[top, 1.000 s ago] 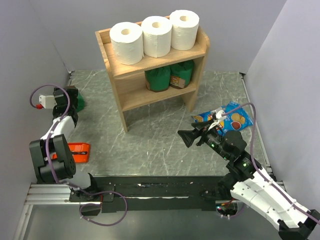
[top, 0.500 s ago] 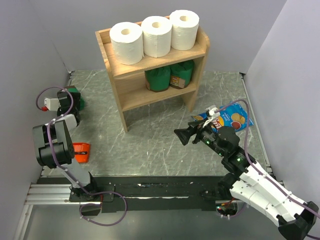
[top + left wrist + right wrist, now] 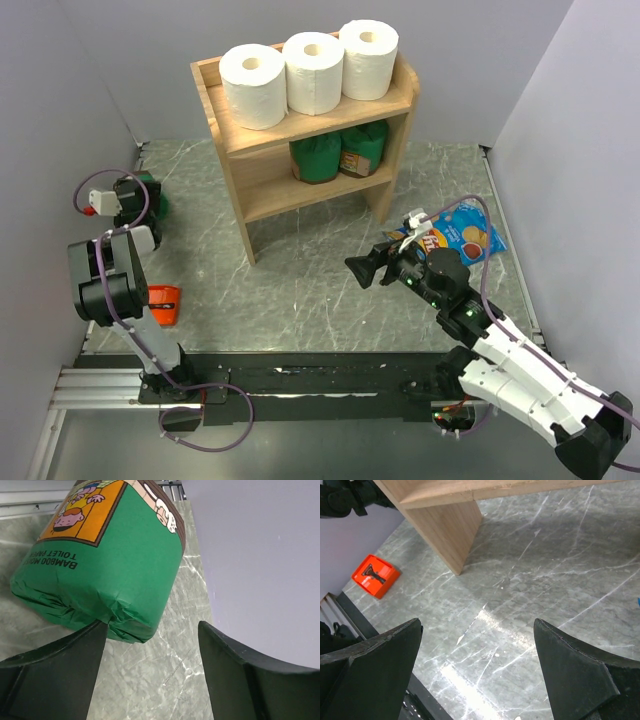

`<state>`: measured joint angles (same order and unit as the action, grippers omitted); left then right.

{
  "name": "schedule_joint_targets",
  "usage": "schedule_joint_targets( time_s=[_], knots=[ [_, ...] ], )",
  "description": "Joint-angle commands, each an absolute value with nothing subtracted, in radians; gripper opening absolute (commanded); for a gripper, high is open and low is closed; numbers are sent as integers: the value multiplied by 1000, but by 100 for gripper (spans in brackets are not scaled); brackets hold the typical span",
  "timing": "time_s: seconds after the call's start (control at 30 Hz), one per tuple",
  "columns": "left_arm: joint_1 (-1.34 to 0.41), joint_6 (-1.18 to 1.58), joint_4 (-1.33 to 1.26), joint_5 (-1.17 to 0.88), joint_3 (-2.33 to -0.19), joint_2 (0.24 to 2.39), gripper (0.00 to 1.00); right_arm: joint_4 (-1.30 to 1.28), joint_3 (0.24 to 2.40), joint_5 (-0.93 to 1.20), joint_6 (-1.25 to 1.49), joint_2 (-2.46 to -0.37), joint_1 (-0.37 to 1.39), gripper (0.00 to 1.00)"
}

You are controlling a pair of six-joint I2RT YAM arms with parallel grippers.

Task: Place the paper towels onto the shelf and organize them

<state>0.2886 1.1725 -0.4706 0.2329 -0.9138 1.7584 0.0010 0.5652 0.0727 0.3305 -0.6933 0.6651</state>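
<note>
Three white paper towels stand in a row on the top of the wooden shelf. My left gripper is at the far left by the wall, open, with a green wrapped roll lying just ahead of its fingers; the roll's lower corner sits beside the left fingertip, and both it and tabletop show in the gap. My right gripper hangs open over the marble table in front of the shelf, holding nothing.
Two green packages sit on the shelf's lower tier. An orange tool lies at the left front, also seen as the orange tool. A blue snack bag lies right of the shelf. Walls close in on both sides.
My left gripper has drawn in toward the green roll by the wall and its jaws have narrowed. The right gripper has drifted slightly left.
</note>
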Motion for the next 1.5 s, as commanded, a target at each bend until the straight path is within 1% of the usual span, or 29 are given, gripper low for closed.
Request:
schedule_joint_targets(
  time_s=[0.0,0.1,0.33,0.43,0.53,0.67,0.87,1.07,1.17,1.27,1.3,1.47],
  knots=[
    [298,1137,-558,239,-951,1781,79,55,615,63,311,-698,669,99],
    [298,1143,-589,230,-948,1796,80,42,629,52,302,-701,669,100],
    [296,1140,-620,247,-959,1828,79,46,634,46,299,-703,667,100],
    [301,1140,-638,245,-956,1839,76,49,634,52,304,-718,669,100],
    [304,1134,-675,238,-945,1832,69,38,644,52,301,-729,667,100],
    [305,1102,-686,241,-945,1829,55,34,652,51,302,-721,669,100],
    [305,1074,-646,238,-956,1813,42,12,658,46,304,-704,667,100],
    [305,1055,-447,245,-1031,1776,36,-20,683,43,301,-675,669,99],
    [305,1034,-326,255,-1072,1746,37,-43,690,37,293,-652,669,100],
    [304,996,-172,265,-1126,1709,36,-63,695,26,284,-627,669,100],
    [304,985,-67,268,-1153,1688,36,-70,698,23,284,-614,669,100],
    [302,882,182,282,-1170,1585,35,-115,701,26,285,-562,669,100]
  ],
)
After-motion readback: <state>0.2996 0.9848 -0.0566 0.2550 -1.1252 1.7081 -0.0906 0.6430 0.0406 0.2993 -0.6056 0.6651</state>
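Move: The green-wrapped roll lying on its side is right at the left fingertips, its middle about 4 cm ahead, 4 cm to the left and 4 cm below. Some 24 cm back and 6 cm right of that hand is the orange tray, while the shelf's near left foot stands about 12 cm back and 25 cm right, both around 8 cm lower. From the right hand the roll is roughly 28 cm ahead, 53 cm left and 15 cm below. Easing forward and left, barely 1.5 cm, the left hand settles its open fingers around the crumpled near end of the green roll and closes them until they pinch its upper edge. It then turns to a lift, about 3 cm up and 2 cm back, tipping its fingers down some 15 degrees. The right hand, empty and wide open, rises about 4 cm. ##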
